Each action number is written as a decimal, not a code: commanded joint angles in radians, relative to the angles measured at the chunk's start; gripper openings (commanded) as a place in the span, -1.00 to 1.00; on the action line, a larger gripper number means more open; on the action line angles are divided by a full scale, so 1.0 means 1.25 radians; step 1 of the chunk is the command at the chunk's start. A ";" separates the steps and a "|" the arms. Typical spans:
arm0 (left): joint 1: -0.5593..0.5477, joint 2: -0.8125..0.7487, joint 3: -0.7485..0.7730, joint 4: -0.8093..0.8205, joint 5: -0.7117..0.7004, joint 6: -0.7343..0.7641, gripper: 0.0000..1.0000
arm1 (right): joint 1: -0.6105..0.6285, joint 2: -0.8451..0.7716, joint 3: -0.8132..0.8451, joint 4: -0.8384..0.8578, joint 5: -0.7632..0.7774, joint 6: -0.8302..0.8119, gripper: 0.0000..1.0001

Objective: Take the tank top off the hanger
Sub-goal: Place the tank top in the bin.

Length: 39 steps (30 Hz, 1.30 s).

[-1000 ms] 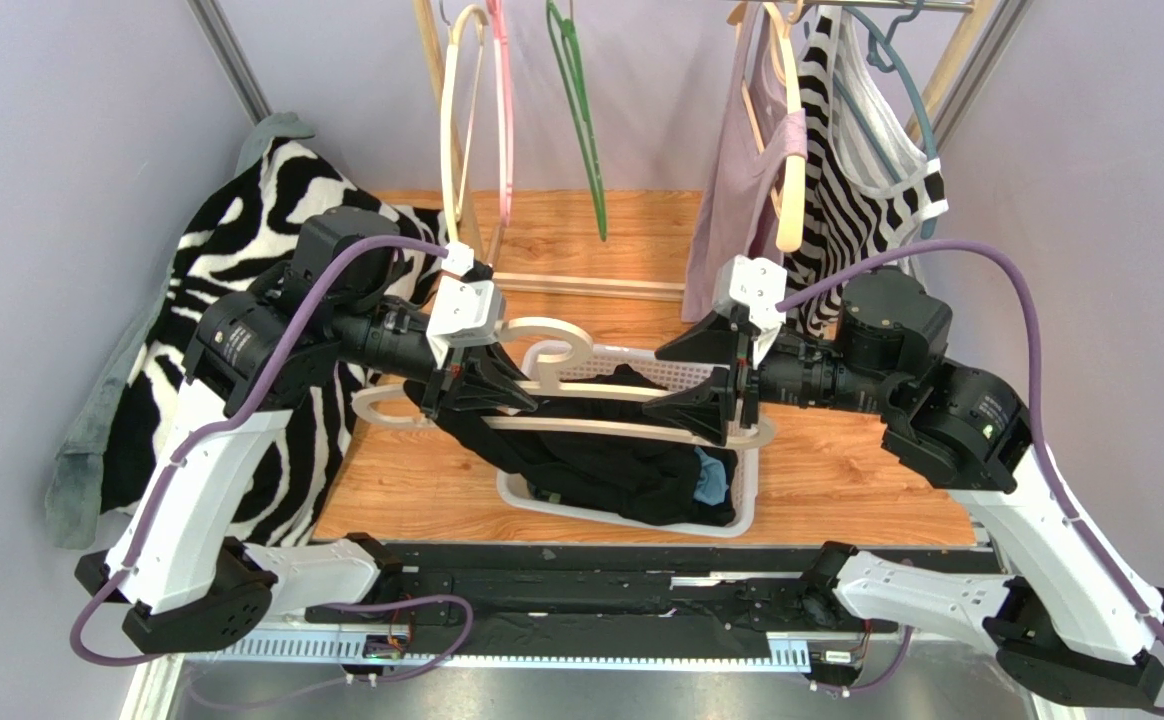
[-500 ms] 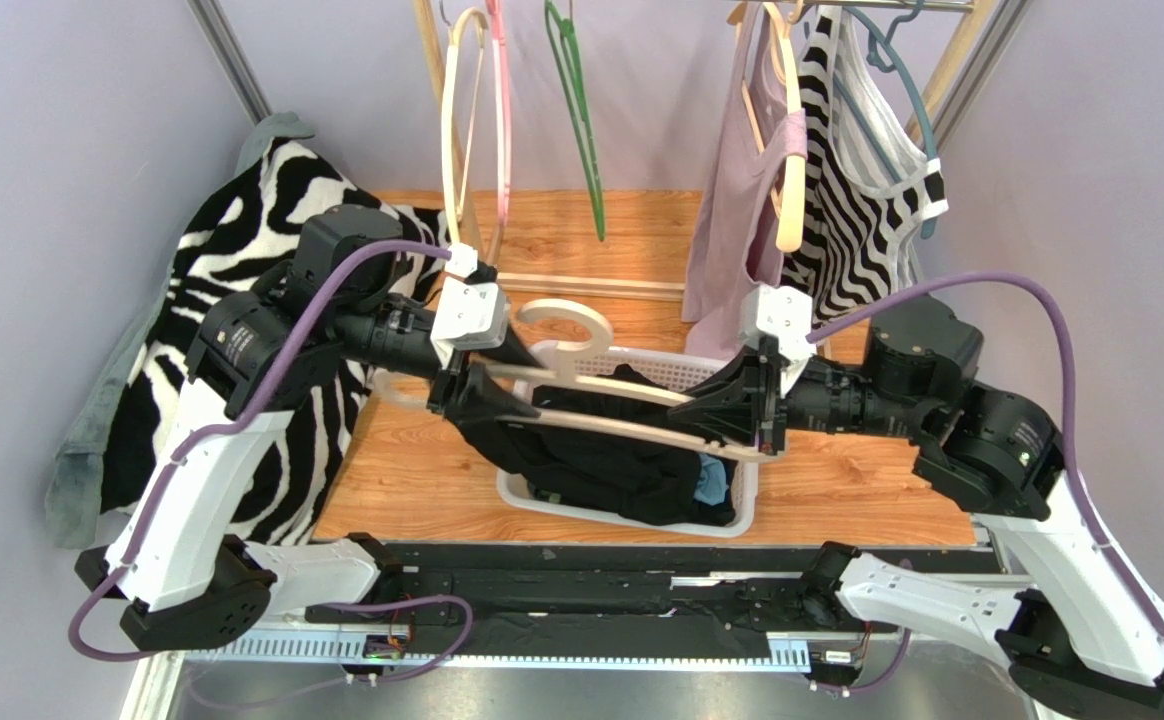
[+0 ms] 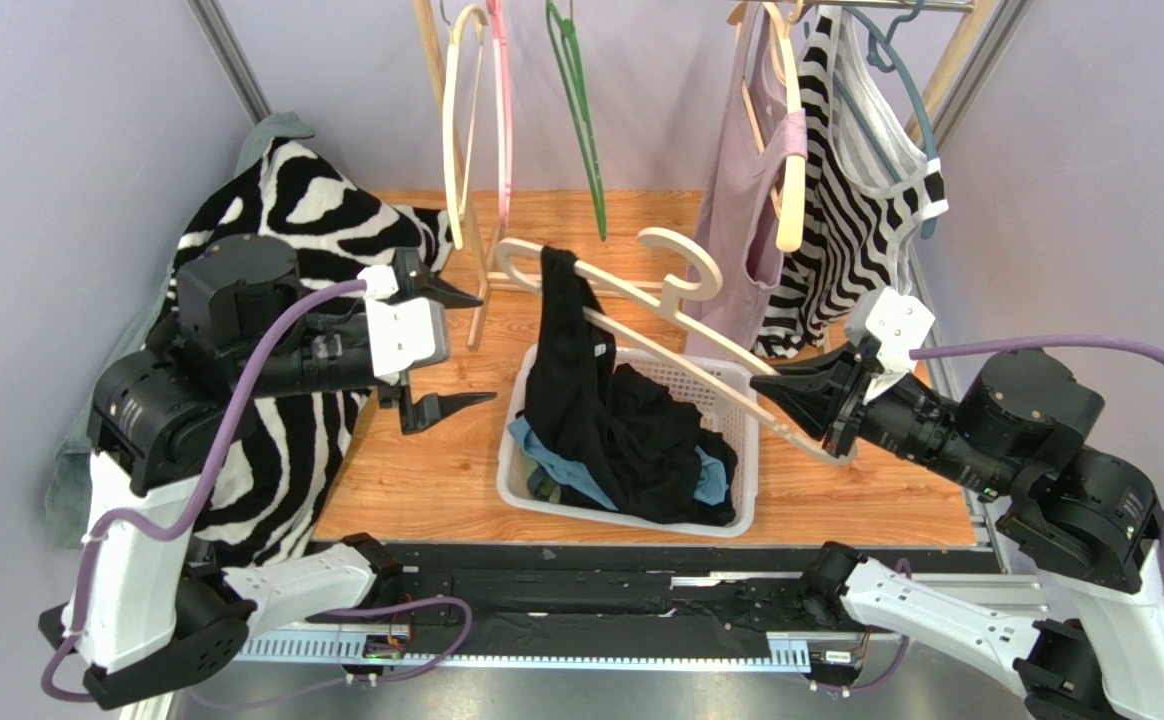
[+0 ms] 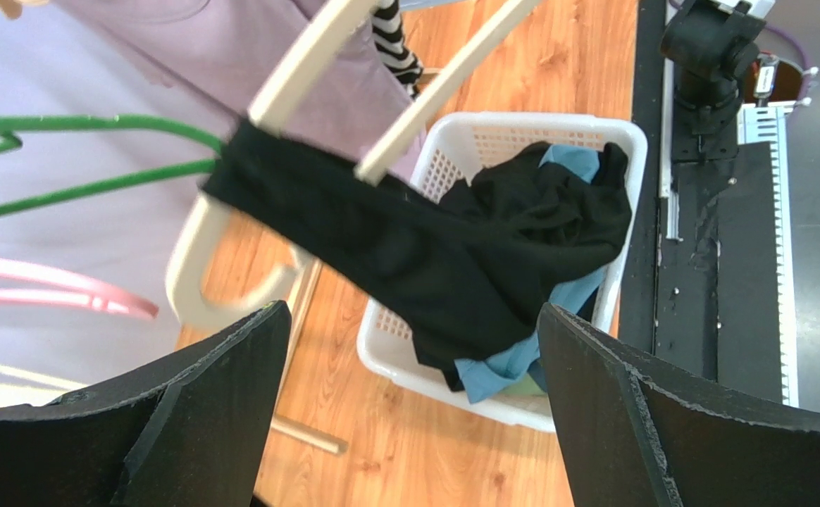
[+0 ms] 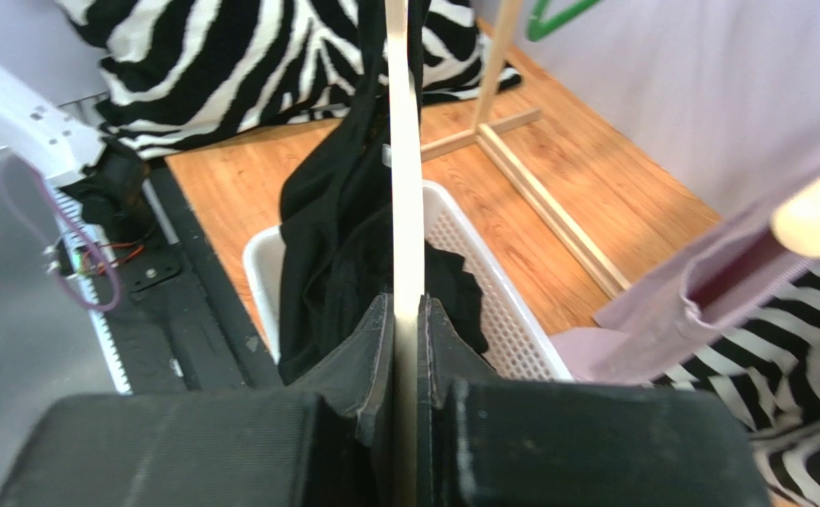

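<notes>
A cream hanger [image 3: 648, 323] slants over the white basket [image 3: 738, 450], with my right gripper [image 3: 811, 408] shut on its lower end. The black tank top [image 3: 566, 375] hangs by one loop from the hanger's far left end and drapes down into the basket. Well left of the cloth, my left gripper [image 3: 443, 348] stands open and holds nothing. In the left wrist view the tank top [image 4: 404, 243] crosses the hanger [image 4: 308, 63] beyond the wide-open left gripper [image 4: 412, 317]. In the right wrist view the right gripper [image 5: 406, 306] clamps the hanger bar [image 5: 404, 158].
A zebra-print cloth [image 3: 288, 195] lies at the left. The rack behind carries a pink and cream hanger [image 3: 468, 120], a green hanger [image 3: 581, 120], a lilac top [image 3: 738, 195] and a striped top [image 3: 859, 195]. Blue fabric [image 3: 566, 468] sits in the basket.
My left gripper opened, let go and drew back to the left. My right gripper shut on the hanger and pulled right, tilting it up; the tank top now dangles from its far end.
</notes>
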 commanded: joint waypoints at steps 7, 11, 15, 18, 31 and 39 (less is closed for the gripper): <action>0.002 -0.013 -0.160 0.114 0.020 -0.112 0.72 | -0.003 -0.036 0.004 0.029 0.068 0.048 -1.00; 0.002 0.011 -0.197 0.197 -0.035 -0.210 0.68 | 0.000 -0.054 -0.019 0.044 0.042 0.055 -1.00; 0.002 0.037 -0.178 0.242 -0.053 -0.291 0.63 | -0.001 -0.070 -0.034 0.049 0.000 0.076 -1.00; 0.002 0.065 -0.169 0.260 -0.037 -0.334 0.59 | 0.000 -0.069 -0.045 0.055 -0.022 0.093 -1.00; 0.003 0.131 -0.149 0.271 0.001 -0.342 -0.45 | -0.001 -0.095 -0.093 0.075 -0.035 0.098 -1.00; 0.002 0.120 -0.126 0.260 -0.021 -0.325 -1.00 | -0.001 -0.103 -0.068 0.015 0.010 0.074 -1.00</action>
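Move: The draped end of the black tank top, still over the far end of the wooden hanger, is about 9 cm ahead of the left hand, 6 cm to its right and 4 cm lower; from the right hand it is roughly 11 cm ahead and 19 cm left, nearly level. The hanger's middle lies some 4 cm ahead and 16 cm right of the left hand, and the bin about 11 cm ahead, 14 cm right and 38 cm below that hand. Dip the open left gripper about 6 cm, swinging it forward and right some 7 cm each way to the tank top's end draped over the hanger; roll the wrist about 25 degrees on the way. Shut the fingers there to pinch the black cloth. Keep the right grip on the hanger, easing it about 2 cm back and down. ##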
